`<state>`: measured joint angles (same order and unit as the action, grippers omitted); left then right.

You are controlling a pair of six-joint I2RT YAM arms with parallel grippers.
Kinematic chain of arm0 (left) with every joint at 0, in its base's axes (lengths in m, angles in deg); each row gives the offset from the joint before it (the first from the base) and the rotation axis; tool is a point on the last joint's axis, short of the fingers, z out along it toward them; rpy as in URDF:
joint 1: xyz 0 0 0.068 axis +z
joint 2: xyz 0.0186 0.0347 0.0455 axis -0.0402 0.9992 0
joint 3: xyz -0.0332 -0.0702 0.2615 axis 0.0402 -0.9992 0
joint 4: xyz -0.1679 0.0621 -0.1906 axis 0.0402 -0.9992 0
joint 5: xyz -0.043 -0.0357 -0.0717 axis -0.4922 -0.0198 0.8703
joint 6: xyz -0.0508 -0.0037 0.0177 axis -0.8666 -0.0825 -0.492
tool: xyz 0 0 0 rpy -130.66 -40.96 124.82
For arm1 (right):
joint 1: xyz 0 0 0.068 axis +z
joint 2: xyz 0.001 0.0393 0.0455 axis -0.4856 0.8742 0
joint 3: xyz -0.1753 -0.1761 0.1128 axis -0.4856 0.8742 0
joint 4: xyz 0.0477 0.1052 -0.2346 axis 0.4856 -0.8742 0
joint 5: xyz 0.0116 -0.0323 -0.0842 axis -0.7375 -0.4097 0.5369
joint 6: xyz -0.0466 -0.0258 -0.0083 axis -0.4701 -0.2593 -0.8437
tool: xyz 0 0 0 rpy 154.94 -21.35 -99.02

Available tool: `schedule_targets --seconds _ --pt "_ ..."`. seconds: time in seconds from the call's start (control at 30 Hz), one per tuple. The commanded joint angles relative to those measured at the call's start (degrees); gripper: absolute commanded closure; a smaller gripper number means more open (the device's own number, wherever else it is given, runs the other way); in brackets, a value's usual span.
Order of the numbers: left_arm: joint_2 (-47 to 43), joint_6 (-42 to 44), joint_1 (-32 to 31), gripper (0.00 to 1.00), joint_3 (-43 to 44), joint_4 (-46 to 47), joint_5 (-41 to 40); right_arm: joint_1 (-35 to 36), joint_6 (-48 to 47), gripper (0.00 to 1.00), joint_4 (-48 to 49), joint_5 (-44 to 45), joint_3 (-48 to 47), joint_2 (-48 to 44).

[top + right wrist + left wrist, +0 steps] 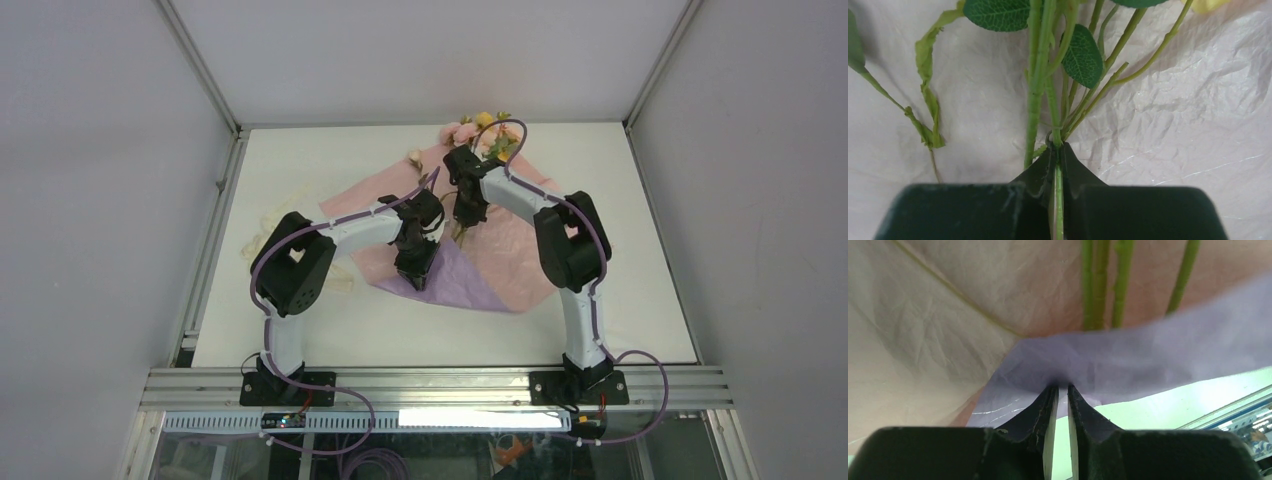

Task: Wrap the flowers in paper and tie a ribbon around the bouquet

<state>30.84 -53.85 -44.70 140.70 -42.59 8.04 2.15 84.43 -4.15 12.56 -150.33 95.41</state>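
The paper [510, 255] lies spread on the table, pink side up, with its near corner folded over so the lilac side [460, 285] shows. The flowers [483, 132] rest on it, blooms at the far edge and stems [1103, 285] running toward me. My left gripper [416, 272] is shut on the lilac fold of the paper [1128, 355], its jaws pinching the edge. My right gripper [466, 218] is shut on one thin green stem [1057, 145] of the flowers, just below the leaves [1083, 55]. The cream ribbon [256, 232] lies at the table's left, partly hidden by the left arm.
A single loose pink bloom [415, 157] lies near the paper's far left edge. The white table [640, 300] is bounded by metal frame rails [210, 250] on the left and right and by grey walls behind.
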Motion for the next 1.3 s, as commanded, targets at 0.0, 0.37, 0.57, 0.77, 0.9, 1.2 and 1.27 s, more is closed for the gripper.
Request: schedule_targets --seconds 0.0,0.37,0.57,0.77,0.9,1.2,1.27 --pt "-0.14 -0.17 -0.24 0.83 -0.71 0.64 -1.58 -0.44 6.97 1.0 4.66 3.0 -0.67 -4.07" --pt "-0.25 -0.17 -0.23 0.83 -0.94 0.6 -1.89 -0.53 4.45 0.73 0.72 1.9 1.29 -4.74" --pt "-0.14 -0.31 -0.19 0.83 -0.82 0.66 -1.62 1.16 -0.08 0.58 -10.28 6.92 2.26 -15.6" --pt "-0.25 -0.87 -0.15 0.81 -0.34 0.61 -0.74 8.66 12.37 0.57 -11.87 5.31 18.85 -31.52" --pt "-0.25 -0.97 -0.12 0.8 -0.21 0.66 -0.74 12.78 32.5 0.55 -2.3 0.64 34.38 -44.76" --pt "0.15 -1.23 -0.12 0.79 0.14 0.51 -0.12 18.19 63.11 0.37 10.7 1.82 53.79 -51.77" --pt "0.03 -1.15 -0.1 0.79 0.07 0.51 -0.24 18.6 67.12 0.37 10.37 2.68 55.29 -51.25"
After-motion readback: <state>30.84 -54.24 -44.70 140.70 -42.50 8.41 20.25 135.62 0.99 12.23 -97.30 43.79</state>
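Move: The right gripper is still shut on the bouquet's stems. Its next goal, the right-hand stretch of the purple flap's near edge, lies about 23 cm back, 2 cm to its right and 3 cm lower. From the right gripper, the stem ends are roughly 7 cm back and 3 cm left, the flower heads some 15 cm ahead and level sideways. From the left gripper, which is on the flap, that stretch is about 6 cm back and 15 cm right. Open the right gripper to let go of the stems, lift it about 10 cm and draw it back some 22 cm over the purple flap, then sink towards the right part of the flap's near edge, fingers spreading further. On the way down turn the hand about 30 degrees clockwise and roll its left side up. Keep the left gripper still, holding the flap folded. ##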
